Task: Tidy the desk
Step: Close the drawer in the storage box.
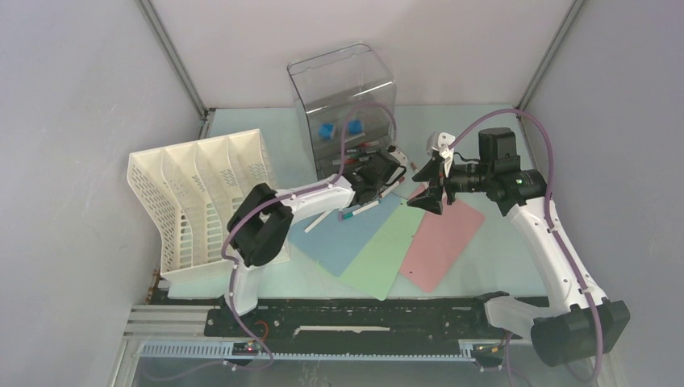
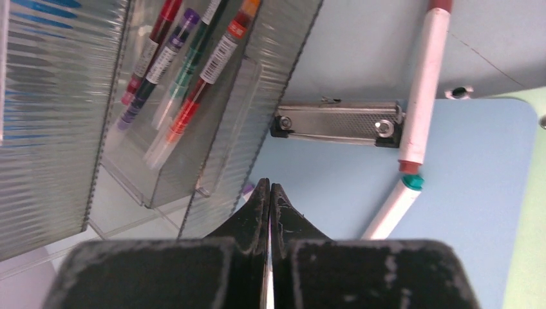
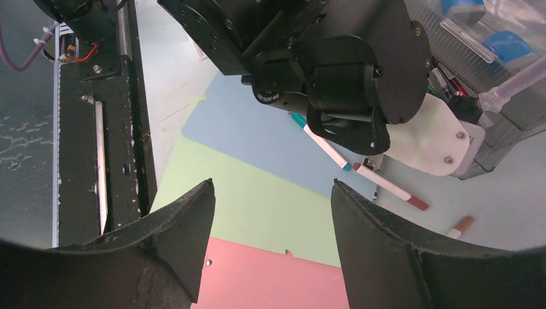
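On the desk (image 1: 484, 266) three flat boards lie fanned and overlapping: blue (image 1: 343, 242), green (image 1: 387, 250), pink (image 1: 442, 242). My left gripper (image 2: 269, 187) is shut with nothing in it, low over the blue board (image 2: 463, 193) beside the clear drawer box (image 2: 58, 116). A red-capped marker (image 2: 425, 84) and a green-capped marker (image 2: 393, 209) lie end to end just right of it, by the board's metal clip (image 2: 338, 123). My right gripper (image 3: 270, 183) hangs open and empty above the green board (image 3: 257, 212) and pink board (image 3: 270, 280).
The clear drawer box (image 1: 343, 105) stands at the back centre, one drawer (image 2: 187, 84) pulled out with several markers inside. A white slotted file rack (image 1: 198, 201) fills the left side. A brown-capped marker (image 3: 460, 226) lies loose on the desk. Grey walls enclose the sides.
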### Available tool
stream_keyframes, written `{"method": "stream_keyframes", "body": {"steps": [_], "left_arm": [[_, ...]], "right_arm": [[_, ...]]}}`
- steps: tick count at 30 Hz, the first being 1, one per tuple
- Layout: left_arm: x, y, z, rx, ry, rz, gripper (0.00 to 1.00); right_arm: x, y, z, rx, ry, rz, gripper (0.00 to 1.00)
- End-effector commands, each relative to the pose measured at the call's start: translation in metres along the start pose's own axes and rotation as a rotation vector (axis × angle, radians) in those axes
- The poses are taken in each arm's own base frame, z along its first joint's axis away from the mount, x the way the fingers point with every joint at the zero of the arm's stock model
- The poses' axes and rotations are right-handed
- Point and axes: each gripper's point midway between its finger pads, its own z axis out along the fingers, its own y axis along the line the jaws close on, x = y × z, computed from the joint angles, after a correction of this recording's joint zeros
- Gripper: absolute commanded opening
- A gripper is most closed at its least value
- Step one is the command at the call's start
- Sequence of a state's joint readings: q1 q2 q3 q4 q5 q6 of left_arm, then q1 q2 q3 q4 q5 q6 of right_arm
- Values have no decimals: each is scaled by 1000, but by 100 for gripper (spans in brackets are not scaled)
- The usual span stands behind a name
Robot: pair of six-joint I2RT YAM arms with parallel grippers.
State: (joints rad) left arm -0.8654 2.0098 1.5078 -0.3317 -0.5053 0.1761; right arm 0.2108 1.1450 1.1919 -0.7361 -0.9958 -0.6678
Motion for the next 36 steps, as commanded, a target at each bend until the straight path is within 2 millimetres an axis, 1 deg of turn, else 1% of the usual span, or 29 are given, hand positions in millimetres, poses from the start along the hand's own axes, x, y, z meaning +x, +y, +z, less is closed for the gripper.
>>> {"method": "stream_keyframes", "body": {"steps": [1, 7, 10, 12, 13, 15, 16, 18, 20, 21, 23, 27, 34, 36], "left_arm": [[-20, 19, 1, -112, -35, 3, 0], [-18, 35, 13, -215, -6, 6, 0], [-18, 47, 17, -268, 3, 0, 1], [-19, 59, 22, -305, 9, -12, 9], [-20, 63, 23, -317, 9, -19, 17], [-22, 73, 27, -341, 9, -29, 39], [-22, 78, 28, -354, 11, -33, 46], [-25, 86, 30, -367, 10, -42, 57], [-29, 91, 28, -373, 2, -48, 65], [-31, 92, 27, -373, -3, -47, 68], [-35, 93, 23, -370, -13, -50, 71], [-41, 97, 10, -348, -42, -88, 80], [-52, 87, -24, -202, -114, -176, 85], [-57, 81, -33, -137, -142, -207, 85]], "right_arm": [[-5, 0, -3, 9, -13, -34, 74], [-6, 0, -4, 12, -16, -35, 74], [-6, 0, -5, 14, -16, -35, 74], [-6, 0, -5, 14, -17, -35, 74], [-6, -1, -5, 15, -17, -35, 74], [-6, -1, -5, 16, -17, -36, 74], [-6, -1, -5, 17, -17, -36, 74], [-6, -1, -5, 17, -17, -35, 74], [-5, -2, -6, 18, -17, -35, 74], [-5, -2, -6, 20, -16, -34, 74], [-5, -2, -6, 20, -16, -33, 74], [-5, -2, -6, 21, -16, -32, 74], [-5, -3, -7, 23, -17, -33, 74], [-5, -2, -7, 24, -16, -34, 74]]}}
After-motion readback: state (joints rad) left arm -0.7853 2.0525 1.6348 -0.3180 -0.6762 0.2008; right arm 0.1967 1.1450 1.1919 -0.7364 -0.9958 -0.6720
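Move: Just ahead of the left hand's closed fingertips stands the front of the open drawer, its middle roughly 2 cm ahead, 3 cm to the right and slightly lower. The pens inside lie some 6 cm ahead and 2 cm right; the clipboard's clip is about 3 cm back, 5 cm right and 7 cm below, with the red-capped marker 7 cm farther right and 2 cm nearer. From the idle right hand, the drawer front is about 9 cm ahead, 15 cm left and 20 cm below. Pushing the drawer front in towards the storage box, the left hand travels about 7 cm forward and 4 cm left, starting with shut fingers that spread wide from partway on. The wrist swings some 10 degrees counter-clockwise and tips up as much. Rising late in the push, the hand then backs off 1.5 cm, ending 4 cm higher and still opening. ##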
